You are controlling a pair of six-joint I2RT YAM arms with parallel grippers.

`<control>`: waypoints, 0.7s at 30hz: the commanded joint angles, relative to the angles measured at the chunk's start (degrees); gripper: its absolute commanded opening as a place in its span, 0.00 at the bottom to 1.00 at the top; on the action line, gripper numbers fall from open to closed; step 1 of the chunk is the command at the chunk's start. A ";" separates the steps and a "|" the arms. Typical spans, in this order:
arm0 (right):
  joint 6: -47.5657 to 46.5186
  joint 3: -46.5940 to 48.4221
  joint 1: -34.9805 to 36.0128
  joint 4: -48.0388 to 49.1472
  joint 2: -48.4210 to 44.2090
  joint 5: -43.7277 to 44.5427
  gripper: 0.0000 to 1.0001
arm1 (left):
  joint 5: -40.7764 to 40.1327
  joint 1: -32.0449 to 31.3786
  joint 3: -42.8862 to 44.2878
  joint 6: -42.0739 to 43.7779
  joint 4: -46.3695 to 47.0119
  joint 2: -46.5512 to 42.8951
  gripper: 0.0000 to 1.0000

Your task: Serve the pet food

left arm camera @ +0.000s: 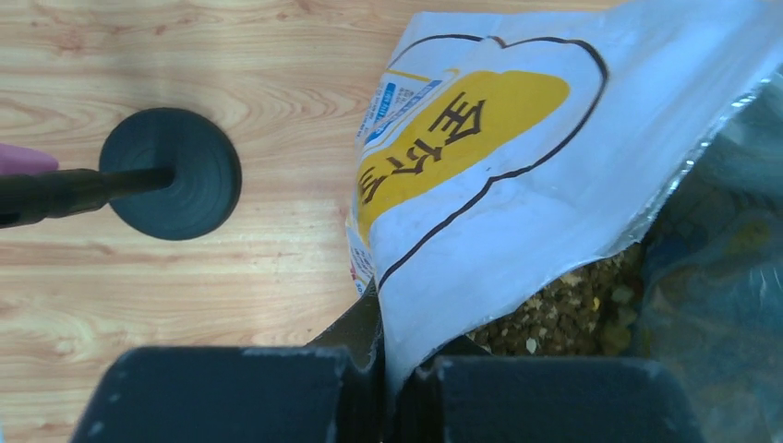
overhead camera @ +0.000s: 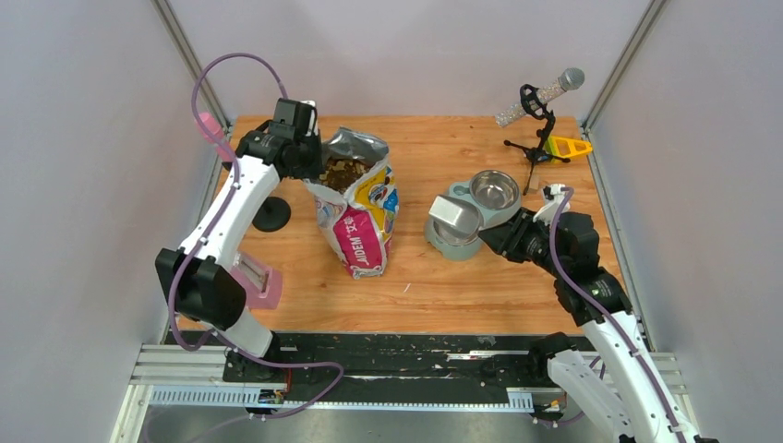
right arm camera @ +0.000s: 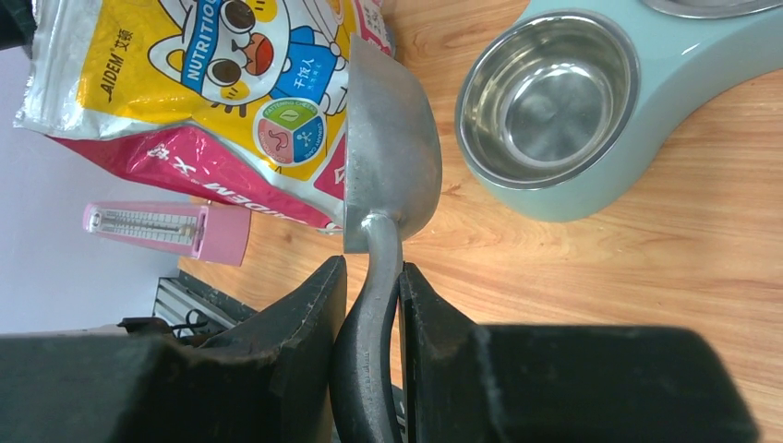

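Note:
The colourful cat bag (overhead camera: 362, 226) stands open in the middle of the table, with brown pet food (overhead camera: 343, 173) heaped inside. My left gripper (overhead camera: 312, 164) is shut on the bag's upper left rim; in the left wrist view its jaws (left arm camera: 402, 369) pinch the white bag wall (left arm camera: 517, 175) beside the pet food (left arm camera: 572, 314). My right gripper (overhead camera: 496, 231) is shut on the handle of the grey scoop (overhead camera: 454, 217). The scoop (right arm camera: 392, 152) is held above the teal feeder (right arm camera: 674, 92), whose steel bowl (right arm camera: 547, 97) holds nothing.
A black round stand base (overhead camera: 271, 214) sits left of the bag, also in the left wrist view (left arm camera: 171, 173). A pink metronome (overhead camera: 260, 281) lies near the front left. A microphone on a small tripod (overhead camera: 540, 97) and a yellow object (overhead camera: 566, 146) stand at the back right.

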 commanded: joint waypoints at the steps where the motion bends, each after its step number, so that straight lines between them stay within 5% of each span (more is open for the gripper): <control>1: -1.46 4.04 0.09 3.68 -1.38 1.29 0.00 | -2.95 -0.40 14.52 5.83 5.52 -5.41 0.00; 11: 1.24 12.21 0.10 4.54 0.94 -0.77 0.00 | -7.70 -10.36 32.28 12.95 1.00 4.64 0.00; 17: 5.84 18.92 0.10 3.14 8.04 -13.87 0.00 | -19.73 -22.39 28.60 14.15 2.87 7.16 0.00; 21: 8.76 25.06 0.22 -3.66 14.94 -22.31 0.00 | -18.88 -25.67 25.17 11.61 5.12 6.62 0.00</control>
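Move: The left hand already grips the near-left rim of the food bag, with the bag mouth about 5 cm to its right; the scoop blade lies some 23 cm right of that hand, 11 cm back, roughly level. The right hand holds the scoop, its blade about 5 cm ahead and 5 cm left. From the right hand the bag mouth is roughly 24 cm left, 15 cm ahead and level, and the near bowl about 10 cm ahead, 2 cm left, 20 cm below. Up by about 6 cm first, then sweeping some 11 cm to the right, the left hand pulls the pinched bag rim towards the scoop, its left side rising while it turns clockwise, roughly 20 degrees each. The right hand keeps its grip on the scoop and lifts it about 10 cm, drifting left towards the bag mouth late on. ##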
